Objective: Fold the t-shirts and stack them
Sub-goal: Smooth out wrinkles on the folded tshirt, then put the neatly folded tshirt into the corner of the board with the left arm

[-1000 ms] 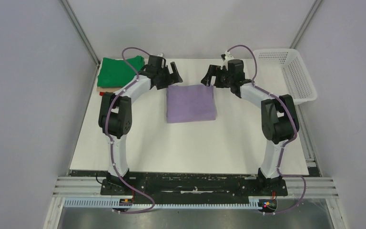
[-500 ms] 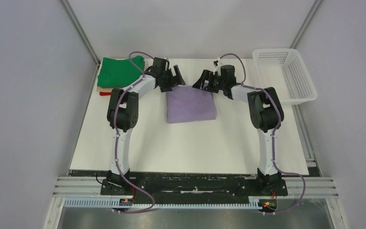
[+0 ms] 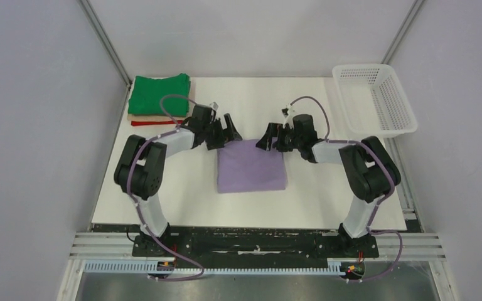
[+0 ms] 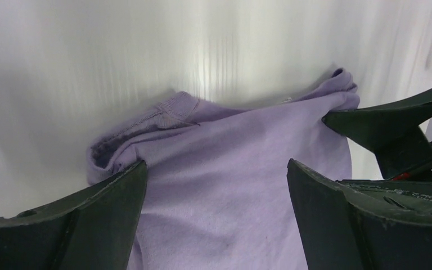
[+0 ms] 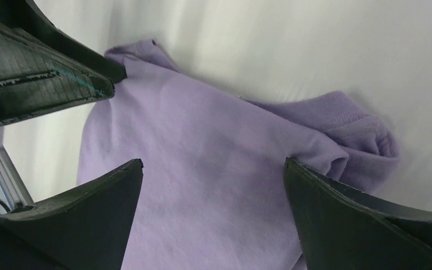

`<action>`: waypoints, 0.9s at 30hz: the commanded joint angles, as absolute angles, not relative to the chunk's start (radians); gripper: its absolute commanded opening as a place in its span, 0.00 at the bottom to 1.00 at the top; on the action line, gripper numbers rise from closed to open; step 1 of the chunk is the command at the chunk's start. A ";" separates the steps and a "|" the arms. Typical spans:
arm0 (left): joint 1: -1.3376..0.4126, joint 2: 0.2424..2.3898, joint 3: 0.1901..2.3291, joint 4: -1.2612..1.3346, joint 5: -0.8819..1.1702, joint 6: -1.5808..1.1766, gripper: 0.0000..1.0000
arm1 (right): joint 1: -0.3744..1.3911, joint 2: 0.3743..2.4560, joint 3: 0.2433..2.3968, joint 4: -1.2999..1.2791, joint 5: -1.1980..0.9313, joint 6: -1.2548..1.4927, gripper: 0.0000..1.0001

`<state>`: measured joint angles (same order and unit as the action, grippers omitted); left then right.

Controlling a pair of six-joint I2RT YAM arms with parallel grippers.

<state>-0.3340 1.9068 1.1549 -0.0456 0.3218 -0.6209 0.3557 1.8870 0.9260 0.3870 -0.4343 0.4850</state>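
Note:
The lavender t-shirt (image 3: 251,169), folded into a rectangle, lies mid-table. My left gripper (image 3: 224,133) sits low at its far left corner and my right gripper (image 3: 267,137) at its far right corner. Both are open, jaws spread wide over the cloth. In the left wrist view the left gripper (image 4: 215,166) straddles the lavender t-shirt (image 4: 247,124) near its ribbed collar. In the right wrist view the right gripper (image 5: 214,162) spans the t-shirt (image 5: 202,118) the same way. A folded green t-shirt (image 3: 160,94) tops a stack over tan (image 3: 143,116) and red (image 3: 157,123) ones at the far left.
A white mesh basket (image 3: 376,97) stands at the table's far right corner. Grey walls close in on both sides. The white table (image 3: 182,194) reaches the black rail that carries the arm bases.
Both grippers have come from the far side toward the near edge and lower. The lavender t-shirt has slid nearer with them. Jaws stayed open.

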 commanded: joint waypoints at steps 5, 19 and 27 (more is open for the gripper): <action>-0.444 1.535 0.880 -0.227 0.144 -0.657 1.00 | 0.461 1.602 0.723 0.164 -0.299 0.416 0.98; -0.494 1.248 0.754 -0.329 0.029 -0.711 1.00 | 0.480 1.157 0.620 0.027 0.060 0.467 0.98; -0.565 1.307 0.707 -0.316 -0.074 -0.758 1.00 | 0.476 0.933 0.451 -0.016 0.299 0.485 0.98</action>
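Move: The folded purple t-shirt lies under both hands' spread fingers near its far edge. Its middle is about 9 cm back and 7 cm right of the left hand, and about 9 cm back and 7 cm left of the right hand, at table height. The green-topped stack stands some 18 cm ahead and 29 cm left of the left hand; the empty basket stands roughly 17 cm ahead and 42 cm right of the right hand. Straight back towards the base, both hands keep their open fingers on the t-shirt and drag along it for about 10 cm, then lift off. The left rises, goes on back and sinks again low over the t-shirt's left edge; the right climbs and swings about 10 cm to the right, clear of the cloth, turning clockwise with its fingertips tipping up. ##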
